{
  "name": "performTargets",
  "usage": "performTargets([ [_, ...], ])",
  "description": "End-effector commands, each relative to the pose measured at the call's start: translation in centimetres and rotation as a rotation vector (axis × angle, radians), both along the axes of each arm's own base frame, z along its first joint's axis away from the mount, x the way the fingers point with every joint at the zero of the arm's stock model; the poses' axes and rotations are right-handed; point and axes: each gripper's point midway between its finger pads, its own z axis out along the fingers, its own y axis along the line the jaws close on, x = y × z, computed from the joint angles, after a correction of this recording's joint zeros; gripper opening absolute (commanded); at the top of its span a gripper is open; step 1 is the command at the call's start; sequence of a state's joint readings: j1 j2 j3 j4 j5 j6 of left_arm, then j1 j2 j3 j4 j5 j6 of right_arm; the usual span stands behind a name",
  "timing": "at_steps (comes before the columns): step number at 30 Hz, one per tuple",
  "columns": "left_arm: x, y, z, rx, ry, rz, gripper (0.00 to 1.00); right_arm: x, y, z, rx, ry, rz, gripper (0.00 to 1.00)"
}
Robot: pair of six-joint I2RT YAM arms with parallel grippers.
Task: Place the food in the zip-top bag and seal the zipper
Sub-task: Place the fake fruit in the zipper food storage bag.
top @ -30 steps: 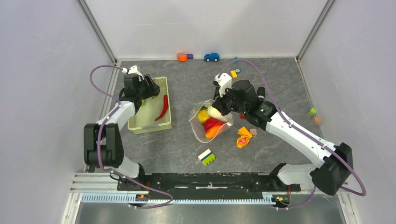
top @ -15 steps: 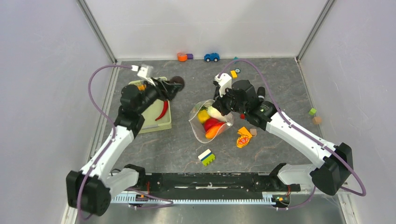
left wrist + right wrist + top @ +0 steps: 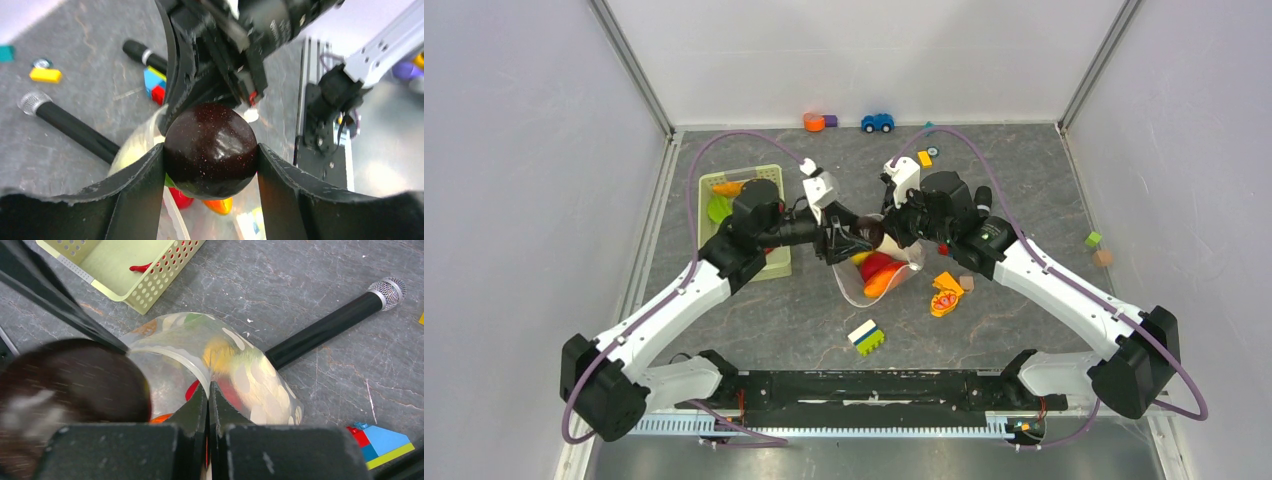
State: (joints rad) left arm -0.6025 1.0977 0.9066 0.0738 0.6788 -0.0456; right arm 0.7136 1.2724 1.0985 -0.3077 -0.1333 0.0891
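The clear dotted zip-top bag lies mid-table with its mouth held up. Inside it are yellow, red and orange food pieces. My right gripper is shut on the bag's rim, beside the whitish zipper. My left gripper is shut on a round dark purple piece and holds it right at the bag's mouth. The green basket holds an orange carrot, a green piece and a red chili.
An orange-and-red lumpy toy and a stacked block lie near the bag. A black microphone lies behind the bag. A blue car and small blocks lie at the back wall and right edge.
My left arm has swung from the basket across to the bag's mouth, carrying the dark purple piece. The right arm and the bag have stayed still.
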Motion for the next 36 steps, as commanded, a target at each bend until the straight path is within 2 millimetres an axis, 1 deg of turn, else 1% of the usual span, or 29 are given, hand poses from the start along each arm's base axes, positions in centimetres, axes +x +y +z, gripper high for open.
performTargets([
  [1, -1.2, -0.3, -1.9, 0.129, -0.027, -0.122, 0.49, 0.1, 0.3, 2.7, 0.057, -0.064, 0.002, 0.00],
  [3, -1.8, -0.4, -2.2, 0.135, -0.032, -0.163, 0.50, 0.1, 0.4, 2.9, 0.058, -0.067, 0.006, 0.00],
  [4, -2.2, -0.4, -2.4, 0.141, -0.035, -0.184, 0.52, 0.1, 0.4, 2.8, 0.056, -0.067, 0.007, 0.00],
  [6, -2.4, -0.4, -2.7, 0.148, -0.040, -0.195, 0.57, 0.2, 0.3, 2.8, 0.055, -0.067, 0.004, 0.00],
  [8, -2.5, -0.3, -2.8, 0.155, -0.034, -0.193, 0.58, 0.1, 0.4, 2.8, 0.058, -0.064, 0.007, 0.00],
  [10, -2.6, -0.3, -3.1, 0.172, -0.033, -0.199, 0.64, 0.0, 0.4, 2.8, 0.059, -0.062, 0.012, 0.00],
  [13, -2.2, -0.3, -3.5, 0.189, -0.028, -0.178, 0.67, 0.0, 0.4, 2.7, 0.061, -0.060, 0.005, 0.00],
  [23, -0.9, -0.3, -4.4, 0.233, 0.004, -0.127, 0.71, -0.2, 0.4, 2.8, 0.067, -0.059, 0.014, 0.00],
  [26, -0.3, -0.3, -4.8, 0.248, 0.013, -0.099, 0.77, -0.1, 0.4, 2.9, 0.065, -0.062, 0.010, 0.00],
  [27, -0.1, -0.2, -4.9, 0.256, 0.021, -0.090, 0.81, -0.1, 0.4, 2.8, 0.065, -0.061, 0.012, 0.00],
  [29, 0.4, -0.1, -5.2, 0.277, 0.028, -0.070, 0.94, -0.2, 0.4, 2.8, 0.065, -0.061, 0.017, 0.00],
  [30, 0.7, 0.0, -5.3, 0.286, 0.030, -0.055, 0.99, -0.1, 0.4, 2.8, 0.062, -0.063, 0.015, 0.00],
  [33, 1.2, 0.2, -5.4, 0.297, 0.030, -0.022, 1.00, -0.1, 0.3, 2.9, 0.062, -0.066, 0.013, 0.00],
  [36, 0.8, 0.2, -4.8, 0.280, 0.014, -0.035, 1.00, -0.1, 0.4, 2.8, 0.062, -0.064, 0.015, 0.00],
])
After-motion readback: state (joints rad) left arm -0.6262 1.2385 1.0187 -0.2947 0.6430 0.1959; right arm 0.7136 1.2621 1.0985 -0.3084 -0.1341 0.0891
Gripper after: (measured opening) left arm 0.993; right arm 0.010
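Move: The left hand holds the dark round fake fruit; the zip-top bag's open mouth lies about 11 cm below it and 3 cm back, neither left nor right. Inside, the tomato is roughly 2 cm back and 3 cm right of the hand, the orange pepper 5 cm back and 5 cm right, both about 15 cm down. From the right hand, pinching the bag's rim, the mouth lies some 6 cm back, 5 cm left and 5 cm below. Left hand lowers the dark fruit about 7 cm into the bag's mouth and opens; right keeps pinching the rim. ##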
